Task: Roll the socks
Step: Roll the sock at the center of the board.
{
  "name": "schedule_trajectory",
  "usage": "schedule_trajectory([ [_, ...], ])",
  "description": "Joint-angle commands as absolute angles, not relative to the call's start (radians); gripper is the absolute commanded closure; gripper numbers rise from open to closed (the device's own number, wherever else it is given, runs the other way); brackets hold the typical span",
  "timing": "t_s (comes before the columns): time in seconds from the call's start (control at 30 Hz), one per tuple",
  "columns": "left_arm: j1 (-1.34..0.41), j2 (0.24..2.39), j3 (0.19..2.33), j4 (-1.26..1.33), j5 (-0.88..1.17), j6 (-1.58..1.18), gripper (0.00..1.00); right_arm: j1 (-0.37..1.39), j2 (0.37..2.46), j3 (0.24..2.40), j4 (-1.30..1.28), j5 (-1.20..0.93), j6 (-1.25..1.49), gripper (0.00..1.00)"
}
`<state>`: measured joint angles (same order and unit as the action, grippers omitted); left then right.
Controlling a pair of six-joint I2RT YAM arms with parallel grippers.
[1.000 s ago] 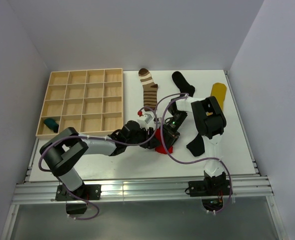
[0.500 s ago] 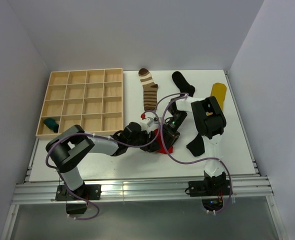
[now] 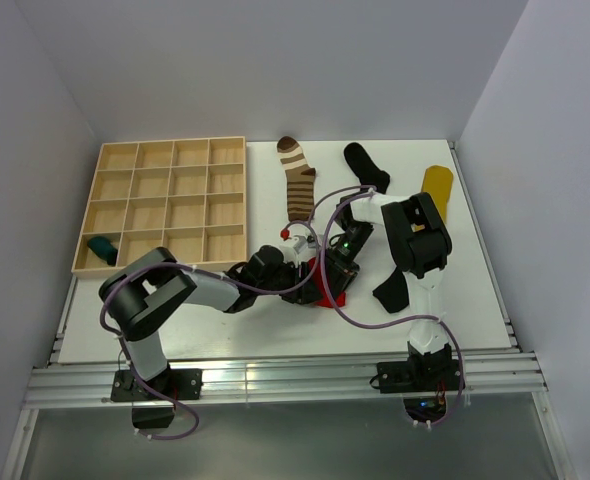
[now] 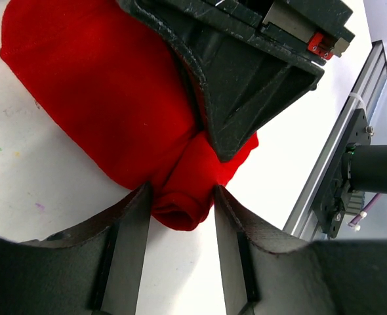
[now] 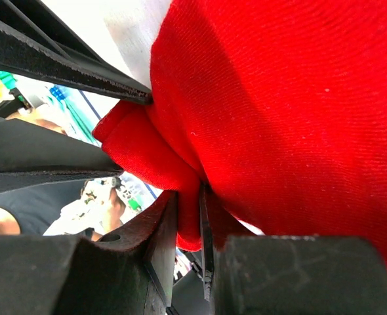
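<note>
A red sock (image 3: 333,293) lies mid-table with both grippers on it. In the left wrist view its rolled end (image 4: 180,205) sits between the fingers (image 4: 132,226), and the left gripper (image 4: 182,193) is still closing on that roll. The right gripper (image 5: 189,197) pinches a fold of the red sock (image 5: 279,98) from the other side, its dark body (image 4: 246,79) just above the roll. Both grippers (image 3: 310,283) (image 3: 327,270) meet low over the sock in the top view. A brown-cream striped sock (image 3: 298,180), a black sock (image 3: 367,166) and a yellow sock (image 3: 436,185) lie at the back.
A wooden compartment tray (image 3: 165,205) stands at the back left with a teal sock (image 3: 102,249) in its near-left cell. Another dark sock (image 3: 392,291) lies beside the right arm. The table's metal rail (image 3: 275,380) runs along the near edge.
The left arm's elbow has swung right and its gripper has pressed closer onto the red sock. The right arm has stayed put.
</note>
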<state>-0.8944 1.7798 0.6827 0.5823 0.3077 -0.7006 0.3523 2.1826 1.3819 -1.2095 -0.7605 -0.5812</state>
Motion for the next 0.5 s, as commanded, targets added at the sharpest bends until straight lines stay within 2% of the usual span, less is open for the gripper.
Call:
schedule_trajectory([
  [0.0, -0.9, 1.792, 0.693, 0.64, 0.339, -0.738, 0.53, 0.362, 2.203, 1.404, -1.049, -0.638, -0.603, 0.82],
  [0.2, -0.9, 1.807, 0.695, 0.612, 0.341, -0.819, 0.64, 0.364, 2.186, 1.391, -1.029, -0.638, -0.592, 0.82],
  [0.27, -0.899, 1.815, 0.693, 0.598, 0.351, -0.845, 0.74, 0.365, 2.187, 1.391, -1.029, -0.638, -0.592, 0.82],
  [0.3, -0.899, 1.822, 0.692, 0.598, 0.357, -0.868, 0.85, 0.365, 2.189, 1.391, -1.028, -0.64, -0.591, 0.82],
  [0.33, -0.899, 1.824, 0.686, 0.598, 0.368, -0.883, 0.9, 0.365, 2.189, 1.391, -1.025, -0.641, -0.589, 0.82],
  [0.4, -0.899, 1.832, 0.675, 0.606, 0.376, -0.919, 0.98, 0.367, 2.183, 1.39, -1.02, -0.644, -0.584, 0.82],
  [0.47, -0.899, 1.829, 0.658, 0.6, 0.377, -0.939, 1.0, 0.365, 2.177, 1.388, -1.006, -0.649, -0.578, 0.81],
])
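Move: The rolled edge of the red sock sits between the left hand's half-open tips, about 1 cm to the right and 1 cm below. The sock's flat part centres some 4 cm ahead, 3 cm right and 2 cm below; the brown striped sock lies about 25 cm ahead and 2 cm left, the near black sock 23 cm right and 5 cm ahead. From the right hand, that rolled edge is roughly 3 cm left and 1 cm back. Left fingers shut, pinching the red sock's rolled edge, wrist rolling some 10 degrees; the right hand keeps its pinch. ##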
